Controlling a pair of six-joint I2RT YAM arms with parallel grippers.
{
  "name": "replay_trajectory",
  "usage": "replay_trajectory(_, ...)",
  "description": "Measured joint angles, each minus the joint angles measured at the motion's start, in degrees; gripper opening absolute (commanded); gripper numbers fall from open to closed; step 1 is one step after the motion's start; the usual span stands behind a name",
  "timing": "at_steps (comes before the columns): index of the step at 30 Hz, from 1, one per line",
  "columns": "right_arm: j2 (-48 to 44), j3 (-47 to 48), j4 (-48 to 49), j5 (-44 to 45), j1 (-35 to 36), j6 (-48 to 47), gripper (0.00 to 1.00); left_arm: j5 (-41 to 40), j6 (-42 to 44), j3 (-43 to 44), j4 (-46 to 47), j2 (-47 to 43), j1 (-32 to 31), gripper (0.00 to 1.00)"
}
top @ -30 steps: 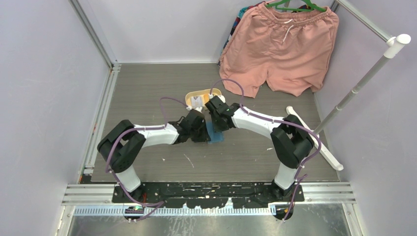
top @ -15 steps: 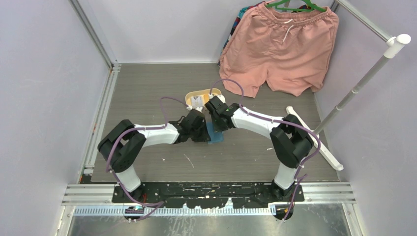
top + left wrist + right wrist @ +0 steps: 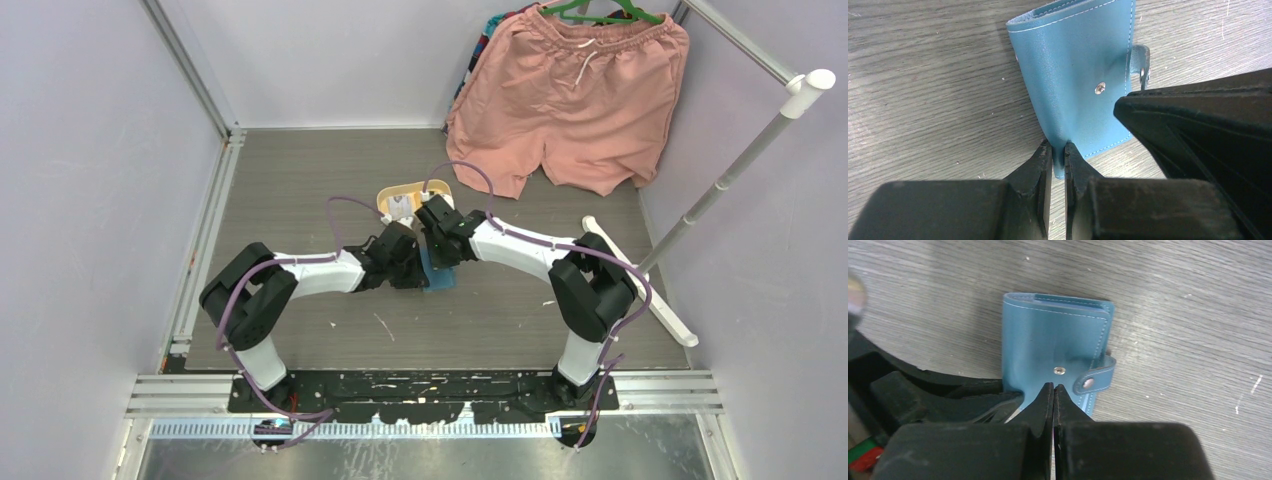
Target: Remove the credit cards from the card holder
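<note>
The card holder (image 3: 1078,75) is a teal-blue wallet lying folded on the table, its snap strap (image 3: 1093,381) undone beside the stud. My left gripper (image 3: 1058,150) is shut on the holder's near corner, the blue edge pinched between its fingertips. My right gripper (image 3: 1053,388) is shut with nothing between its fingers, its tips over the holder's (image 3: 1053,335) face just below the stud. In the top view both grippers meet over the holder (image 3: 440,278) at mid-table. The credit cards are hidden inside it.
A yellow oval tray (image 3: 392,192) sits just behind the grippers. Pink shorts (image 3: 570,95) hang at the back right. A white pole (image 3: 735,165) leans at the right, and a white bar (image 3: 640,285) lies on the table by the right arm.
The right gripper's jaws have come together over the holder. Both arms have barely moved, and the left gripper still pinches the same corner.
</note>
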Motion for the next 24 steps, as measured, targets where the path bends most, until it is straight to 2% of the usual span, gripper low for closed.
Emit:
replay_trajectory(6,0.00,0.00,1.53,-3.21,0.00,0.22,0.01,0.02,0.07,0.00,0.00,0.00,0.00,0.00)
replay_trajectory(7,0.00,0.00,1.62,-3.50,0.00,0.24,0.06,0.02,0.07,0.00,0.00,0.00,0.00,0.00)
replay_trajectory(9,0.00,0.00,1.77,-3.80,0.02,0.26,0.26,0.02,0.09,0.00,0.00,0.00,0.00,0.00)
replay_trajectory(10,0.00,0.00,1.75,-3.74,0.07,0.37,0.32,0.02,0.11,0.00,0.00,0.00,0.00,0.00)
replay_trajectory(12,-0.15,0.00,1.68,-3.10,0.07,0.46,0.37,0.04,0.11,0.00,0.02,0.00,0.00,0.00)
replay_trajectory(24,-2.45,4.11,-4.22,5.09,0.39,-1.90,0.38,0.35,0.20,0.00,0.04,0.00,0.02,0.00)
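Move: The loosened strap of the blue card holder lies about 2 cm to the right of the right fingertips, 1 cm ahead and some 3 cm below. The holder's snap stud is 2 cm ahead, not offset sideways, also 3 cm below. The tray of cards stands about 12 cm ahead and 6 cm left of the right hand, 4 cm lower. From the left hand the strap is about 6 cm right, 2 cm ahead, level. The card holder stays pinched near its near left corner by the motionless left gripper. Above its cover the right hand, fingers shut at first, slides left about 1.5 cm, then opens partway, rises some 3.5 cm off and swings back right 2 cm, easing forward slightly and still pointing down. Whether the fingertips touched the strap can't be seen. ##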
